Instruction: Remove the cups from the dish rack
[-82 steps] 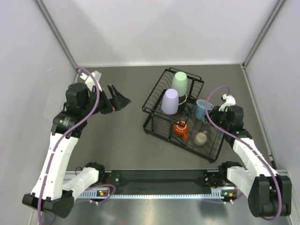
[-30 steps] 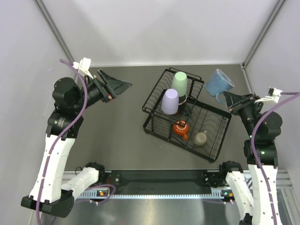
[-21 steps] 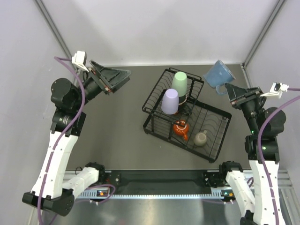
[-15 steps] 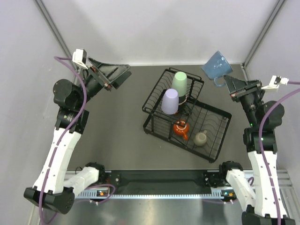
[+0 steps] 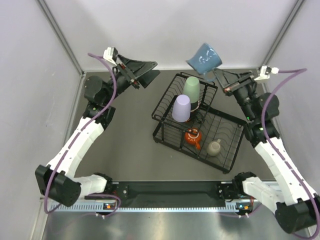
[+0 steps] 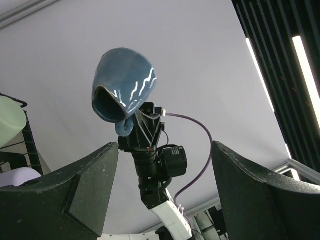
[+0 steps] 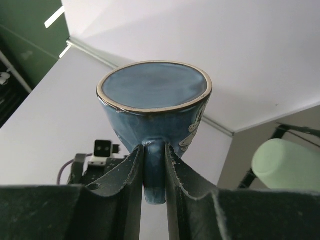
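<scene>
My right gripper [image 5: 216, 75] is shut on the handle of the blue mug [image 5: 204, 56] and holds it high above the far edge of the black wire dish rack [image 5: 159, 132], mouth toward the left arm. In the right wrist view the fingers [image 7: 131, 165] pinch the mug's handle [image 7: 154, 172], its base facing the camera. My left gripper [image 5: 152, 72] is open and empty, raised left of the rack, facing the mug [image 6: 125, 92]. The mint-green tumbler [image 5: 191, 89] and lavender tumbler [image 5: 181, 108] stand upturned on the upper tier. The orange cup [image 5: 192, 136] and beige mug [image 5: 214, 147] lie in the lower part. The red mug is out of view.
White walls close the workspace at the back and both sides. The rack sits angled right of the middle of the dark table [image 5: 120, 140]. The mint tumbler shows at the right edge of the right wrist view [image 7: 287, 162].
The right gripper lifted the blue mug out of the rack, raised it and swung it left over the rack's far edge. The left gripper rose and moved right toward the mug.
</scene>
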### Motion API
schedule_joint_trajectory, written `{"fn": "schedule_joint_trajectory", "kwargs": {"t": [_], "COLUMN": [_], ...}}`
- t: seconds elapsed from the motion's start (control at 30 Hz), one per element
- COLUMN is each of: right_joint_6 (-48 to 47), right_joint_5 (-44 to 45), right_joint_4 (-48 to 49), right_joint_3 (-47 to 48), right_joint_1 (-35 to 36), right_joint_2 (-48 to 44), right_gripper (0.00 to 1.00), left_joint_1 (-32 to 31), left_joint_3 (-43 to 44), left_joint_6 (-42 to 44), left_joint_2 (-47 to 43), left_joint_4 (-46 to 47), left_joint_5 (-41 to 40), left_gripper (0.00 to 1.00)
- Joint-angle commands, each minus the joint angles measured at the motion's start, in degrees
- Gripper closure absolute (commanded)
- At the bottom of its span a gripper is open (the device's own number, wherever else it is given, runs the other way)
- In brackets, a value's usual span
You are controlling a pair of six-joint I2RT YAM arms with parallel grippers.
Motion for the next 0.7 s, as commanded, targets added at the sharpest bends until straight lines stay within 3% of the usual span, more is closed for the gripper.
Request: {"fn": "schedule_joint_trajectory", "kwargs": {"t": [0.0, 0.33, 0.67], "right_joint_6": [0.92, 0.57, -0.31], "right_joint_5": [5.36, 9.67, 12.22], "right_joint_4": [15.24, 22.98, 24.48], "right_joint_3": [4.47, 5.70, 5.70], "right_joint_1": [4.63, 15.52, 18.87], "right_joint_2": [1.33, 8.28, 8.90], "right_gripper": [1.00, 1.00, 1.00], "left_joint_1": [-1.96, -6.10, -7.77], "left_joint_3": [2.55, 1.93, 1.32], "left_joint_6": [-1.34, -0.29, 0.68], "left_joint_2": [1.60, 3.63, 5.30], "left_joint_4": [7.87, 9.89, 9.97], "left_joint_5": [-1.51, -4.85, -6.52], "left_gripper": [0.20, 0.18, 0.18]}}
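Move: The blue mug hangs by its handle in the right gripper, its middle about 5 cm ahead, 4 cm left and 4 cm above that hand. It is being taken to the open left gripper, some 24 cm to the right hand's left and 3 cm higher. From the left hand the mug lies roughly 19 cm right, 6 cm ahead and about level. Below on the rack, the green cup stands about 6 cm ahead, 9 cm left and 21 cm below the right hand, the purple cup 1 cm back, 13 cm left and as low. The blue mug, still pinched by its handle, is carried about 8 cm left by the right hand towards the left gripper, high over the rack, swinging some 10 degrees counter-clockwise and slowing towards the end. The left hand comes to meet it, going about 4 cm right with its fingers kept wide open and pointing at the mug; no contact between them can be made out. ##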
